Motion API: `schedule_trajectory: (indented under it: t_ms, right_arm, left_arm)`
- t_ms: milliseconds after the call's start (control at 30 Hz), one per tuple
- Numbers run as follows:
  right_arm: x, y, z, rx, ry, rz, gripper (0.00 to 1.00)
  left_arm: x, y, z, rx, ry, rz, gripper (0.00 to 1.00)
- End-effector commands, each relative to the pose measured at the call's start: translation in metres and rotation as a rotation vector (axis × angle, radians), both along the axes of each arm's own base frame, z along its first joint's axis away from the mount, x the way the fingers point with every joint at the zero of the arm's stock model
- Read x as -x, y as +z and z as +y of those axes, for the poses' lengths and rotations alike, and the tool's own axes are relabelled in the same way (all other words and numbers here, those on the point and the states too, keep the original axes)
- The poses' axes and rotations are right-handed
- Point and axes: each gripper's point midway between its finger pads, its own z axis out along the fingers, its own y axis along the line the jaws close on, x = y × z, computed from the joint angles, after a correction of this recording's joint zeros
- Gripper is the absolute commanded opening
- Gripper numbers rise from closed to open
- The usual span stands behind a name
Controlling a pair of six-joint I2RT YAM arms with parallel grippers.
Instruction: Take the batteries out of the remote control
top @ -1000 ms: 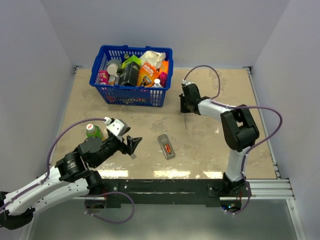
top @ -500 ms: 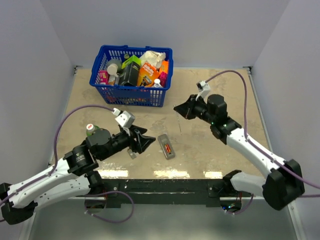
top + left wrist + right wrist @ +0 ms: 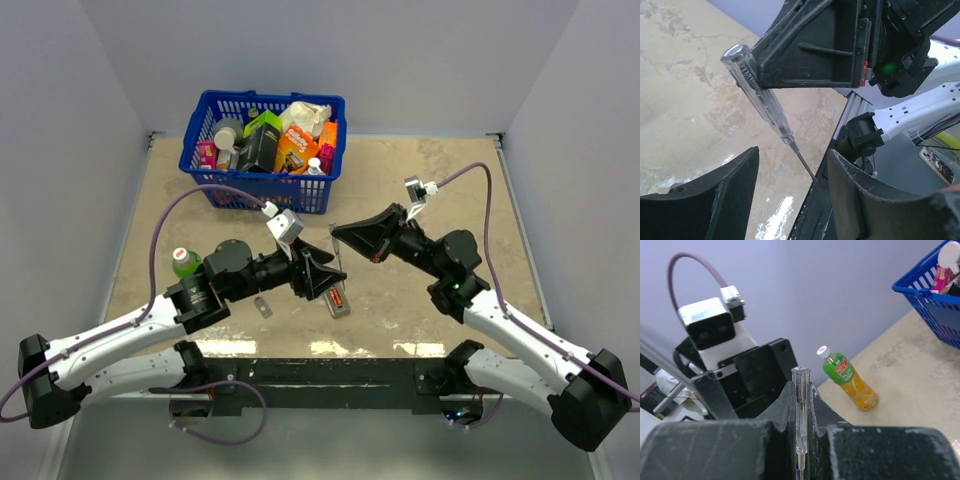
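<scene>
The remote control lies back up on the table's near middle, a red-orange battery showing in its recess. My left gripper hovers high over its far end, open and empty. My right gripper faces it from the right, shut on a clear-handled screwdriver. The screwdriver slants down, and its metal tip sits between my left fingers. Neither wrist view shows the remote or the batteries.
A small grey cover piece lies left of the remote. An orange drink bottle stands at the left. A blue basket full of groceries sits at the back. Grey walls stand on three sides.
Both arms swung in to the table's middle. The right gripper carried the screwdriver up and left toward the remote. The left gripper moved right over the remote and narrowed a little.
</scene>
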Motion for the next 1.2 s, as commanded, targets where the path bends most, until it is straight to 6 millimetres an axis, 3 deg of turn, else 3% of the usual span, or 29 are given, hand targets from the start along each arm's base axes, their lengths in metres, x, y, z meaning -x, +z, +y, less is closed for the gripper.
schedule_trajectory:
  t_ms: [0,200,500,667,833,900,1033,1167]
  right_arm:
    - [0.021,0.034,-0.012,-0.114,0.025,-0.079,0.00]
    - [0.024,0.032,-0.015,-0.127,0.019,-0.068,0.00]
    - [0.024,0.021,-0.015,-0.116,0.018,-0.060,0.00]
    - [0.024,0.021,-0.015,-0.115,0.022,-0.050,0.00]
    - [0.025,0.020,-0.015,-0.116,0.025,-0.038,0.00]
    - [0.026,0.020,-0.016,-0.118,0.026,-0.037,0.00]
    - [0.026,0.019,-0.016,-0.120,0.026,-0.034,0.00]
    - [0.027,0.015,-0.013,-0.104,0.045,-0.019,0.00]
  left_arm:
    - [0.005,0.043,-0.012,0.126,-0.051,-0.061,0.60]
    - [0.008,0.042,-0.020,0.138,-0.094,-0.079,0.49]
    - [0.016,0.050,-0.023,0.189,-0.140,-0.087,0.47]
    - [0.015,0.044,-0.026,0.176,-0.145,-0.087,0.28]
    - [0.012,0.042,-0.024,0.171,-0.123,-0.094,0.22]
    - [0.012,0.043,-0.024,0.176,-0.125,-0.102,0.15]
    - [0.010,0.043,-0.022,0.172,-0.112,-0.104,0.14]
    - [0.011,0.043,-0.021,0.168,-0.113,-0.115,0.00]
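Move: The left gripper, fingers open and pointing right, has the middle of the screwdriver (lower end of its clear handle) about 2 cm ahead and 2 cm to its right, level with it. From the right hand, which already holds the handle's upper part, that left gripper is roughly 4 cm back and 5 cm below. Some 28 cm beneath the left hand, the remote lies about 6 cm ahead and 1 cm right; a small grey piece lies 4 cm ahead and 16 cm left. The left fingers close around the lower end of the screwdriver's handle, pinching it below the right fingers, after the left hand eases about 2 cm right and 2 cm up. The right keeps its grip near the handle's top, bringing it some 2.5 cm back with smaller shifts up and right and a slight dip midway. ##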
